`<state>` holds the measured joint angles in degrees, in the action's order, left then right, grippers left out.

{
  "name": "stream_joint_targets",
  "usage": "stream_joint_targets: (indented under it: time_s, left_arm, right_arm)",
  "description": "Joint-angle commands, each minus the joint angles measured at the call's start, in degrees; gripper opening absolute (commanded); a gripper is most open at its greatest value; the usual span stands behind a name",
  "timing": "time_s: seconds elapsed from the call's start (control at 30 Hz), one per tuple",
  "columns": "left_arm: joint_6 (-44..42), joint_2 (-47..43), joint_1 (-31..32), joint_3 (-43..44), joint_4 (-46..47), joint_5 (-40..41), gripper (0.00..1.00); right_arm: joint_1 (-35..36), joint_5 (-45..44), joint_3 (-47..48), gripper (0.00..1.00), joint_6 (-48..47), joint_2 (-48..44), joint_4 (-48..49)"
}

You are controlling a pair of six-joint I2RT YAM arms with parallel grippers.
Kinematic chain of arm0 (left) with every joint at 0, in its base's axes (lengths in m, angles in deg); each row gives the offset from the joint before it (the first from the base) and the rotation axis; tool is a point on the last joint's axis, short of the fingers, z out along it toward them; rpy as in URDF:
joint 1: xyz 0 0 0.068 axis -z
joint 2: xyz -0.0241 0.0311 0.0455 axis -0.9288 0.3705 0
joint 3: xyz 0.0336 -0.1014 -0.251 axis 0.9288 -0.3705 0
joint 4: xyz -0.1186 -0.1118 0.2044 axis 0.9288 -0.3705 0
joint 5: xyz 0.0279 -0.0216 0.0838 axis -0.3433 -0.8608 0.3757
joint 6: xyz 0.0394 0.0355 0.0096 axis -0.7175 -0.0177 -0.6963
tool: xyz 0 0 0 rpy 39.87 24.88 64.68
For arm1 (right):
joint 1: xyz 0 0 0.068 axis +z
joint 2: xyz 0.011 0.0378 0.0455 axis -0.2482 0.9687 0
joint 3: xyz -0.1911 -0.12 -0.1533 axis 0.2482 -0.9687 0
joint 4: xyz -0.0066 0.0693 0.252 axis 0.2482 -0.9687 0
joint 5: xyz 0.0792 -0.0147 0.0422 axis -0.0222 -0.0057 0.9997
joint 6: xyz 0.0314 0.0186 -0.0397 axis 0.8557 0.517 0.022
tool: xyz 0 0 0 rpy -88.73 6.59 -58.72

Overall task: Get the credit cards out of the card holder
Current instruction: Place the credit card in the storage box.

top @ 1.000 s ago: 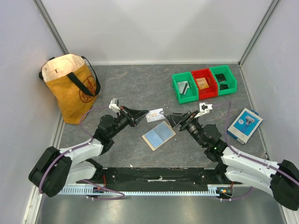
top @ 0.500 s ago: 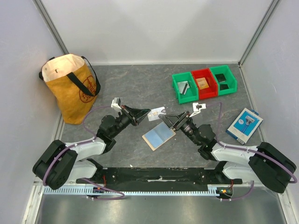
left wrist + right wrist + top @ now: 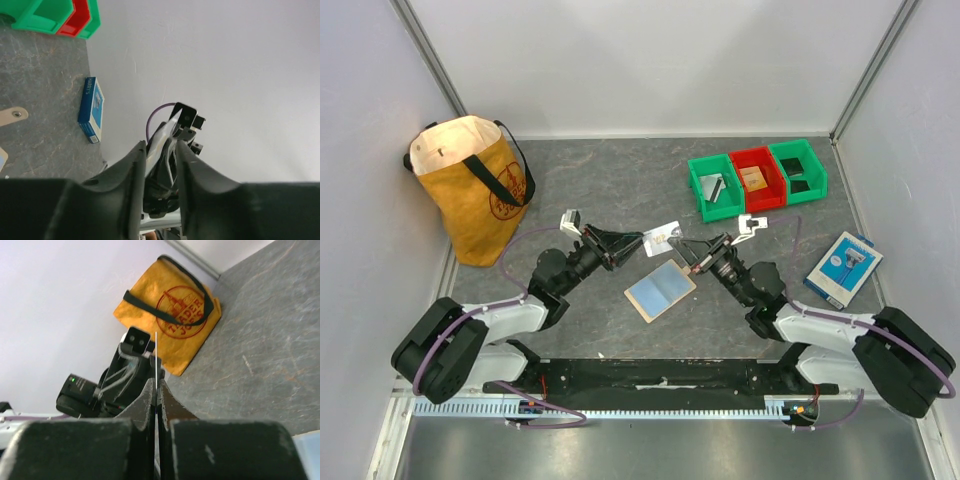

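The card holder (image 3: pixel 660 290) lies open on the grey table, pale blue face up, below and between both grippers. Above it one pale credit card (image 3: pixel 663 238) is held in the air. My right gripper (image 3: pixel 689 249) is shut on the card's right end; in the right wrist view the card (image 3: pixel 156 355) shows edge-on as a thin white line rising from the closed tips (image 3: pixel 156 384). My left gripper (image 3: pixel 637 242) stands at the card's left end. In the left wrist view its jaws (image 3: pixel 161 147) stand slightly apart, with the right arm seen through the gap.
A yellow tote bag (image 3: pixel 470 185) stands at the back left. Three bins, green, red and green (image 3: pixel 755 180), sit at the back right with small items inside. A blue-and-white packet (image 3: pixel 843 265) lies at the right, near the wall.
My right gripper moved left to the card and shut on its right end. My left gripper's jaws, shut on the card before, have come slightly apart. The card shifted a little right.
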<state>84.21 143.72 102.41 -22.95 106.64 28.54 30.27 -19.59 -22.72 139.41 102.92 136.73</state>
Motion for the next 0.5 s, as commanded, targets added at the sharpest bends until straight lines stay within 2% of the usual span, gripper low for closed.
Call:
stream_joint_targets:
  time_s: [0.0, 0.07, 0.13, 0.23, 0.33, 0.47]
  left_arm:
    - [-2.0, -1.3, -2.0, -1.6, 0.9, -3.2, 0.51]
    - [-2.4, -2.2, -4.1, -1.5, -3.2, -6.4, 0.68]
    - [-3.3, -2.7, -7.5, -1.7, -6.9, -11.1, 0.75]
    - [-5.0, -3.7, -13.5, -2.2, -10.3, -17.6, 0.78]
    - [-10.3, -5.8, -19.6, -0.5, -19.4, -24.2, 0.79]
    - [-26.0, -9.5, -26.7, 7.2, -43.2, -31.8, 0.82]
  right_arm:
    - [-3.9, 0.9, 3.0, 0.00, -2.0, -4.0, -4.9]
    - [-6.5, 2.3, 4.6, 0.00, -3.9, -5.6, -11.3]
    - [-9.7, 4.2, 6.5, 0.00, -5.9, -6.8, -16.6]
    - [-15.4, 6.9, 9.7, 0.00, -8.8, -7.0, -23.2]
    - [-22.7, 11.0, 13.5, 0.00, -10.8, -4.7, -27.3]
    - [-32.2, 18.6, 17.1, 0.00, -11.4, 0.9, -26.4]
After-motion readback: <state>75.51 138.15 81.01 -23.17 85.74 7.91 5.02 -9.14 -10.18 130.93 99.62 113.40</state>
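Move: The right fingers already hold the white card between the two hands. The green compartment at the left of the storage box lies about 22 cm ahead of the right hand, 14 cm to its right and 15 cm below. From the same hand the red compartment stands some 28 cm ahead and 25 cm right, and the card holder about 6 cm back, 3 cm left and 16 cm below. From the left hand, that green compartment is roughly 21 cm ahead and 22 cm right. Already loosening, the left fingers spread wide and come free of the card's left end, drawing off some 7 cm left and 5 cm down while that hand rolls its left side up. The right hand keeps its shut grip and speeds up towards the storage box, about 10 cm forward and 10 cm right, rising slightly, swinging clockwise roughly 15 degrees and rolling its left side down. ##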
